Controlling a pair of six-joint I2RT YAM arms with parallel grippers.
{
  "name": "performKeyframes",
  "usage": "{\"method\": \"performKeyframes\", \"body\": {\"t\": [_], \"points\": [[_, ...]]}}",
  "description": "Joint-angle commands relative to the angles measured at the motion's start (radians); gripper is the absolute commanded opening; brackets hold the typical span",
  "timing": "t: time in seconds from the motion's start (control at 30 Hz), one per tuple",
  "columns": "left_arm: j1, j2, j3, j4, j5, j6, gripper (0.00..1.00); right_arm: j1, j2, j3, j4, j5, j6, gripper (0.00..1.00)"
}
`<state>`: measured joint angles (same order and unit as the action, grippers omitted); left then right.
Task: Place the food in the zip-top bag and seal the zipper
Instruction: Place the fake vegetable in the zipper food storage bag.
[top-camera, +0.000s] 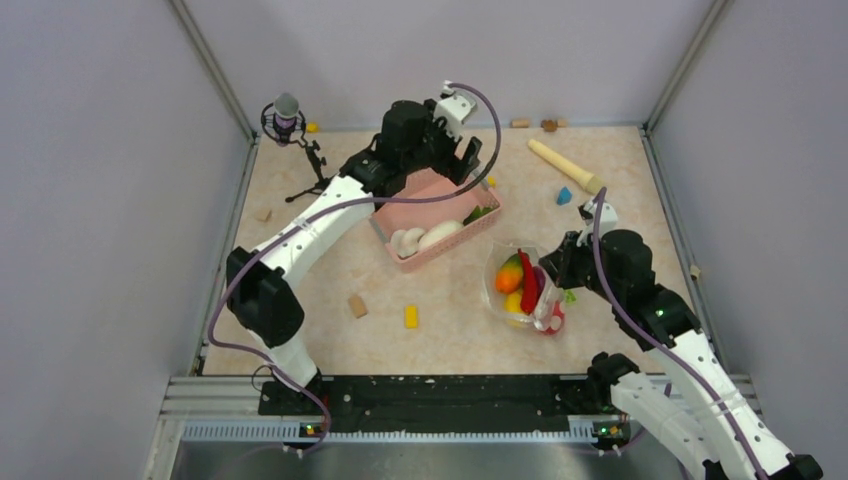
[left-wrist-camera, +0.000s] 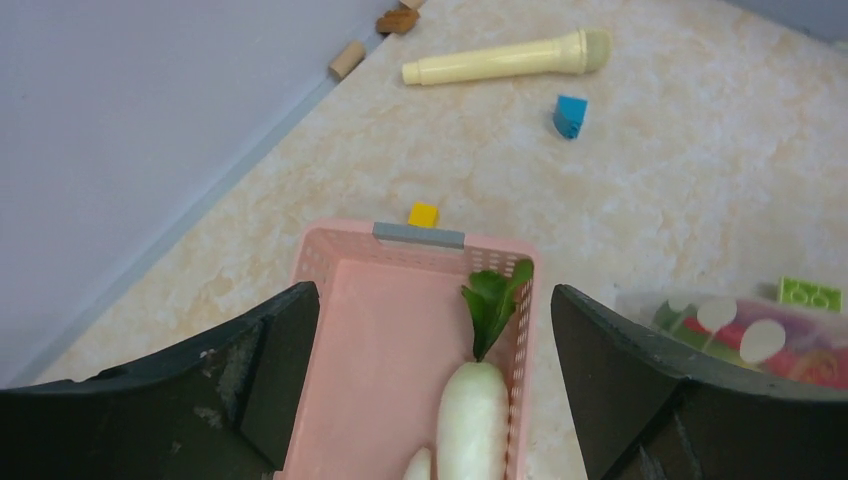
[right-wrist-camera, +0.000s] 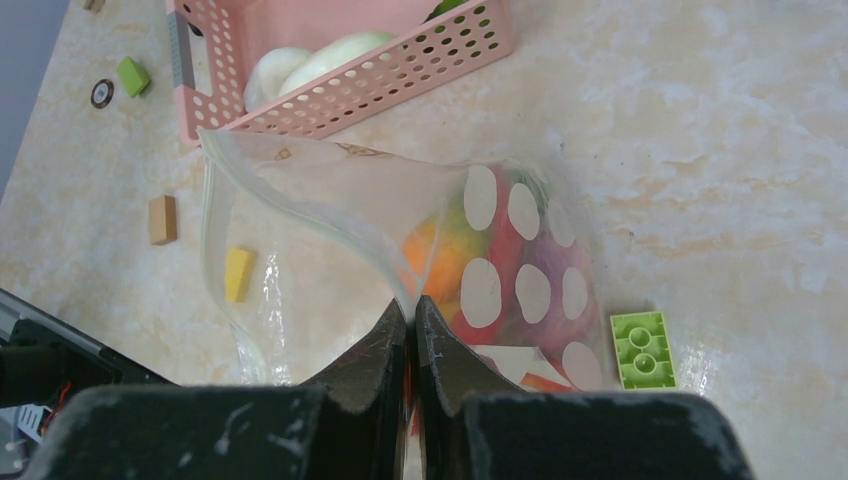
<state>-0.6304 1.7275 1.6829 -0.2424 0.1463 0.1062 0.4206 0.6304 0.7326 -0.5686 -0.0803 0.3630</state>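
Observation:
The zip-top bag (top-camera: 520, 288) lies right of centre, its mouth held up and agape in the right wrist view (right-wrist-camera: 330, 230). Inside it are an orange-green mango (top-camera: 509, 274), a red chili (top-camera: 528, 283) and a yellow piece (top-camera: 514, 302). My right gripper (right-wrist-camera: 411, 305) is shut on the bag's edge by the zipper (right-wrist-camera: 300, 208). A white radish with green leaves (left-wrist-camera: 472, 425) and other white pieces (top-camera: 410, 241) lie in the pink basket (left-wrist-camera: 400, 240). My left gripper (left-wrist-camera: 435, 300) hangs open above the basket's far end, with nothing between its fingers.
A cream toy microphone (top-camera: 565, 166) and a blue block (top-camera: 564, 195) lie at the back right. A yellow block (top-camera: 411, 316) and a tan block (top-camera: 357, 306) sit in front of the basket. A green brick (right-wrist-camera: 642, 350) lies beside the bag. A microphone stand (top-camera: 287, 120) stands back left.

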Motion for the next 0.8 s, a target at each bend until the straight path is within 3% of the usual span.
{"method": "performKeyframes", "body": {"t": [0.0,0.23,0.5,0.77], "points": [[0.0,-0.011,0.0,-0.147,0.14,0.238,0.9,-0.002,-0.004,-0.002,0.042,0.014,0.008,0.05],[0.072,-0.051,-0.179,-0.223,0.249,0.363,0.92,-0.003,0.008,-0.002,0.042,0.035,0.007,0.05],[0.169,0.033,-0.166,-0.27,0.265,0.414,0.93,-0.003,0.005,-0.002,0.035,0.057,0.008,0.05],[0.192,0.139,-0.125,-0.271,0.255,0.42,0.93,-0.003,0.005,-0.004,0.035,0.055,0.008,0.05]]}}
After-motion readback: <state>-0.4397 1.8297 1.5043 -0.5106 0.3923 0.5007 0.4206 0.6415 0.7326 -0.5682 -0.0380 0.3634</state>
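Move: The white bulb lies in the basket, about 13 cm to the left hand's left, some 3 cm back and roughly 28 cm below. The white radish is beside it, about 6 cm left of the hand and 3 cm back; the green leafy vegetable is some 4 cm ahead and 4 cm right. The filled bag stands about 14 cm back and 13 cm right. From the right hand, the bulb is around 33 cm left, 18 cm ahead and 18 cm below. Towards the white bulb and radish in the basket, the left hand sinks some 17 cm while shifting about 8 cm left. It first draws back about 4 cm, then comes forward again. The wrist tips the fingers roughly 25 degrees further down, and they stay wide open, touching nothing yet. The right hand stays put, still pinching the bag's rim. ##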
